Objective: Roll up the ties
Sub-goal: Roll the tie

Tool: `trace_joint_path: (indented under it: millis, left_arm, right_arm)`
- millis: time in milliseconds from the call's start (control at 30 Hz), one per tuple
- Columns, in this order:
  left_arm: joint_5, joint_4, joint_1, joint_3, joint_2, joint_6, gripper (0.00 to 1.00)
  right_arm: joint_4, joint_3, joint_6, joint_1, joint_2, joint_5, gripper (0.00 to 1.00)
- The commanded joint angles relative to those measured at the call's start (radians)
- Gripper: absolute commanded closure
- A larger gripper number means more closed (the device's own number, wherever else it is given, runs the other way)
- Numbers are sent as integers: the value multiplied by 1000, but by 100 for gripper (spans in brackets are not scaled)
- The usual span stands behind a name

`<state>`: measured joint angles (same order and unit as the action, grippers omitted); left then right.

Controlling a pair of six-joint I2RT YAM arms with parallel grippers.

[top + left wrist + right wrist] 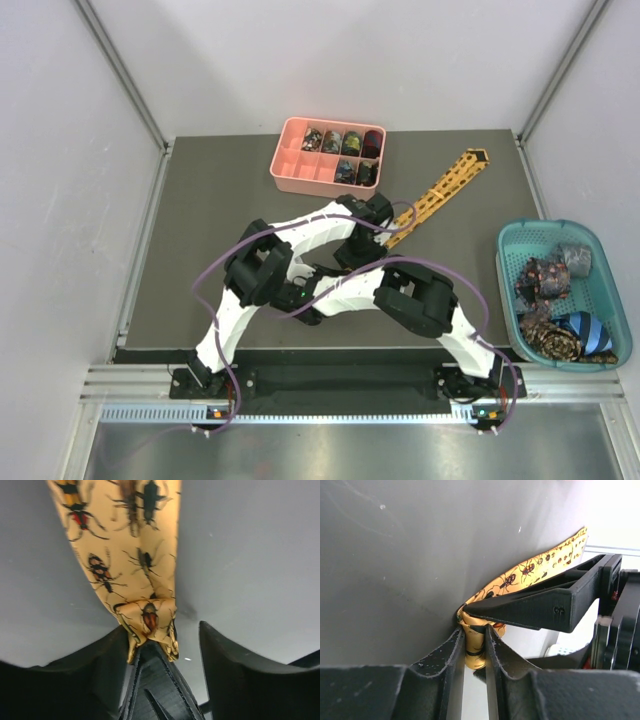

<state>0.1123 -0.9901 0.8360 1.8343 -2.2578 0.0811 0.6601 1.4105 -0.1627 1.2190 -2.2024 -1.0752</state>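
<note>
A golden-yellow tie [450, 185] with dark insect prints lies diagonally on the mat, its near end folded into a small roll [150, 620]. My right gripper [473, 630] is shut on that rolled end [475, 652], which is pinched between both fingers. My left gripper [162, 630] is open and straddles the roll and the right gripper's fingertips. Its left finger [100, 665] is against the fabric and its right finger [235, 670] stands apart. In the top view both grippers, left [375, 218] and right [362, 255], meet at the tie's near end, which the arms hide.
A pink compartment tray [290, 165] at the back holds several rolled ties [350, 145]. A teal basket [510, 270] at the right edge holds loose ties [548, 275]. The two arms cross over the middle of the dark mat [200, 230].
</note>
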Motion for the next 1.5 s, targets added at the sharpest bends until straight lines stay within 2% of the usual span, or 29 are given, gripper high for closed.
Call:
trace_joint_path:
  millis: [0,100,167,333,533,633,733,867,900,1000,1100,1300,1467]
  left_arm:
    - [-17,-75,-8,-11,-26,-3,34]
    - [-23,-48,-17,39,9,11,24]
    - [-19,-16,-24,55,39,29,23]
    - [-4,200,-86,-22,223,100,16]
    - [114,508,-227,-283,484,212,9]
    - [121,623,-297,-410,587,284,7]
    - [109,703,-379,-539,678,390,7]
    - [161,887,-511,-748,796,571,6]
    - [177,910,-567,-779,808,595,6]
    - [234,975,-645,-872,833,660,7]
    - [242,978,-675,-920,840,661,7]
    - [221,1019,-680,-1014,876,661,7]
    - [190,1036,-672,-1081,914,591,8]
  right_arm:
    - [79,-4,-38,-58,-26,86,97]
    - [78,-1,-40,-56,-22,89,99]
    - [76,1,-41,-56,-19,93,100]
    - [47,-15,-18,-55,4,112,100]
    - [-28,-70,31,-50,98,161,100]
    - [-59,-93,57,-50,141,190,100]
    - [-85,-111,72,-52,181,236,100]
    - [-126,-125,92,-59,236,320,100]
    - [-135,-131,103,-67,263,365,100]
    - [-175,-151,114,-97,323,478,100]
    - [-238,-197,112,-145,395,623,100]
    - [-326,-269,88,-269,477,924,100]
    - [-378,-303,66,-383,481,1190,100]
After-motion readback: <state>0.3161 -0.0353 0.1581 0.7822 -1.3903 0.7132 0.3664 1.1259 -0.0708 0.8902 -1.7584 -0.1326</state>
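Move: The rolled end of the insect-print tie is pinched in the right fingers. It also lies between the left fingers, which have already spread, practically at both hand points and just above the table. From the left hand, the middle of the flat strip still to be rolled lies some 16 cm ahead and 18 cm to the right, and the pink box about 27 cm ahead and 5 cm to the left. Keeping its pinch on the roll, the right hand stays within a centimetre or two while it tips from pointing mostly forward to steeply down, swinging over by roughly 50 degrees. The left fingers open wide as that hand clears the roll, up about 17 cm and forward, then it sweeps some 20 cm left past the near side of the pink box, sinking partway and turning counter-clockwise. ##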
